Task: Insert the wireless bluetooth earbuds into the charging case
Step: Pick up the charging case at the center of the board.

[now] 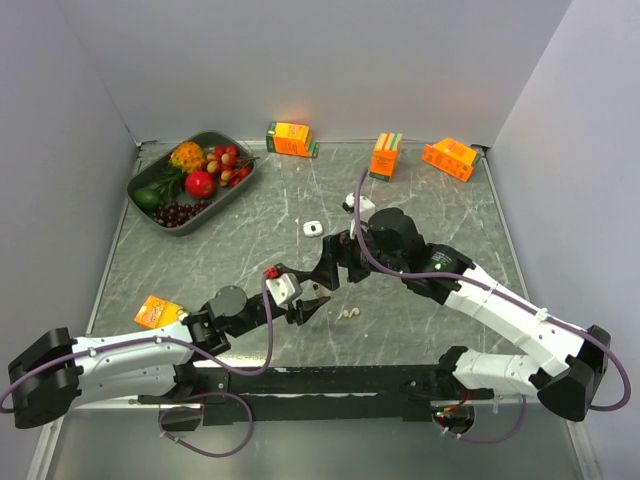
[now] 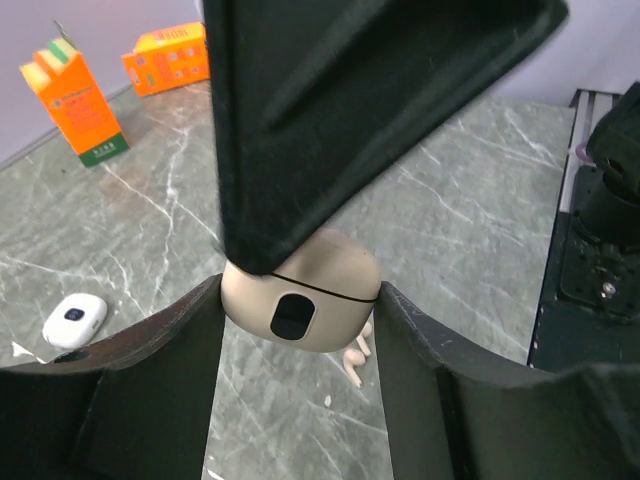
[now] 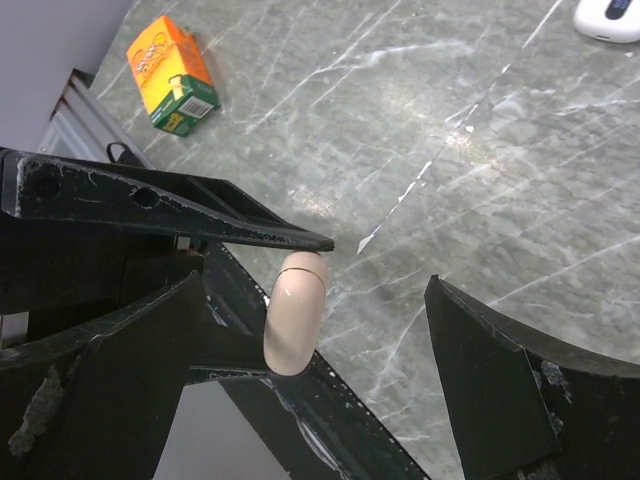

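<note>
The beige charging case (image 2: 300, 295) is closed, its lid seam showing, and hangs above the table with my left gripper (image 2: 300, 290) shut on its two sides. In the right wrist view the same charging case (image 3: 295, 320) sits between the left gripper's dark fingers. My right gripper (image 3: 315, 285) stands open around it, and one of its fingers (image 2: 330, 110) lies over the top of the case. The pale earbuds (image 1: 348, 314) lie on the table just below the case; the left wrist view shows these earbuds (image 2: 357, 360) under it. From above, the left gripper (image 1: 312, 303) and right gripper (image 1: 335, 262) meet mid-table.
One small white case lies behind the grippers. Orange juice cartons stand at the back (image 1: 292, 138) (image 1: 385, 155) (image 1: 450, 158), and one lies near the left arm (image 1: 158, 312). A fruit tray (image 1: 225, 140) sits at the back left.
</note>
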Tool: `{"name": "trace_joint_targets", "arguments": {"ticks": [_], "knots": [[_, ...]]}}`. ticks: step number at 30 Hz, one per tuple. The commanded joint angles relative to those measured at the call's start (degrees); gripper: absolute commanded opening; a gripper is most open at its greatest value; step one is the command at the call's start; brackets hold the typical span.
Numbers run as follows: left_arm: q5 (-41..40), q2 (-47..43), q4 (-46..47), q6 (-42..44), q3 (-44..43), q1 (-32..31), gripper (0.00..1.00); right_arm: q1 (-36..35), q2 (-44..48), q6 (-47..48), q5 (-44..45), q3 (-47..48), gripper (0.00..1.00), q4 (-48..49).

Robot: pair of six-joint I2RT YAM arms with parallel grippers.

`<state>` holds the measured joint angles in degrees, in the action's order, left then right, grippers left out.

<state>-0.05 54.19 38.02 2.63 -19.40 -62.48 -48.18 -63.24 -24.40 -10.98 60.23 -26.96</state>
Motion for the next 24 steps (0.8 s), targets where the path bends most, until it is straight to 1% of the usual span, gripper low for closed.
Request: {"name": "trace_joint_targets", "arguments": {"ticks": [1, 4, 7, 8, 13, 14, 22, 24], "knots": [[-1.8, -1.1, 0.8, 1.8, -3.5, -0.6, 0.01, -0.2, 1.1, 0.1, -2.6, 0.0, 0.99, 2.3], [-2.5, -1.3, -0.2, 2.5, -3.9, -0.5, 0.01, -0.4, 2.0, 0.2, -3.4, -0.8, 0.97, 2.4], [-2.9, -1.7, -0.6, 2.7, -3.9, -0.5, 0.01, -0.5, 2.0, 0.6, -4.3, -0.9, 0.91, 1.9], [-3.1, -1.9, -0.6, 2.7, -3.8, -0.5, 0.01, -0.4, 1.7, 0.7, -4.5, -0.9, 0.88, 1.8], [-3.3, -2.6, -0.5, 2.4, -3.9, -0.5, 0.01, -0.5, 0.8, 0.8, -4.7, -1.0, 0.78, 2.1], [-3.4, -2.8, -0.6, 2.4, -4.1, -0.5, 0.01, -0.5, 0.2, 0.9, -4.8, -0.8, 0.74, 2.1], [-2.7, -3.3, -0.6, 1.9, -4.6, -0.6, 0.01, -0.6, -2.1, 1.3, -5.6, -0.5, 0.67, 2.6], [-2.4, -3.2, -0.8, 2.0, -4.7, -0.7, 0.01, -0.5, -2.4, 1.0, -5.5, -0.5, 0.6, 3.1]]}}
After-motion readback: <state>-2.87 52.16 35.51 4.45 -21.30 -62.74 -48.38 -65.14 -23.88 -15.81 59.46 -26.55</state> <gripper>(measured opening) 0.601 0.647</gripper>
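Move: The left hand already holds the peach charging case between its finger pads. From the open right hand, that case sits about 3 cm left, 2 cm back and 2 cm below. On the table roughly 20 cm below the right hand, the loose earbuds lie some 3 cm ahead and 4 cm right, and the white case about 23 cm ahead and 5 cm left. Right hand eases about 1.5 cm down and back, fingers partly closing around the case the left lifts 1.5 cm. ##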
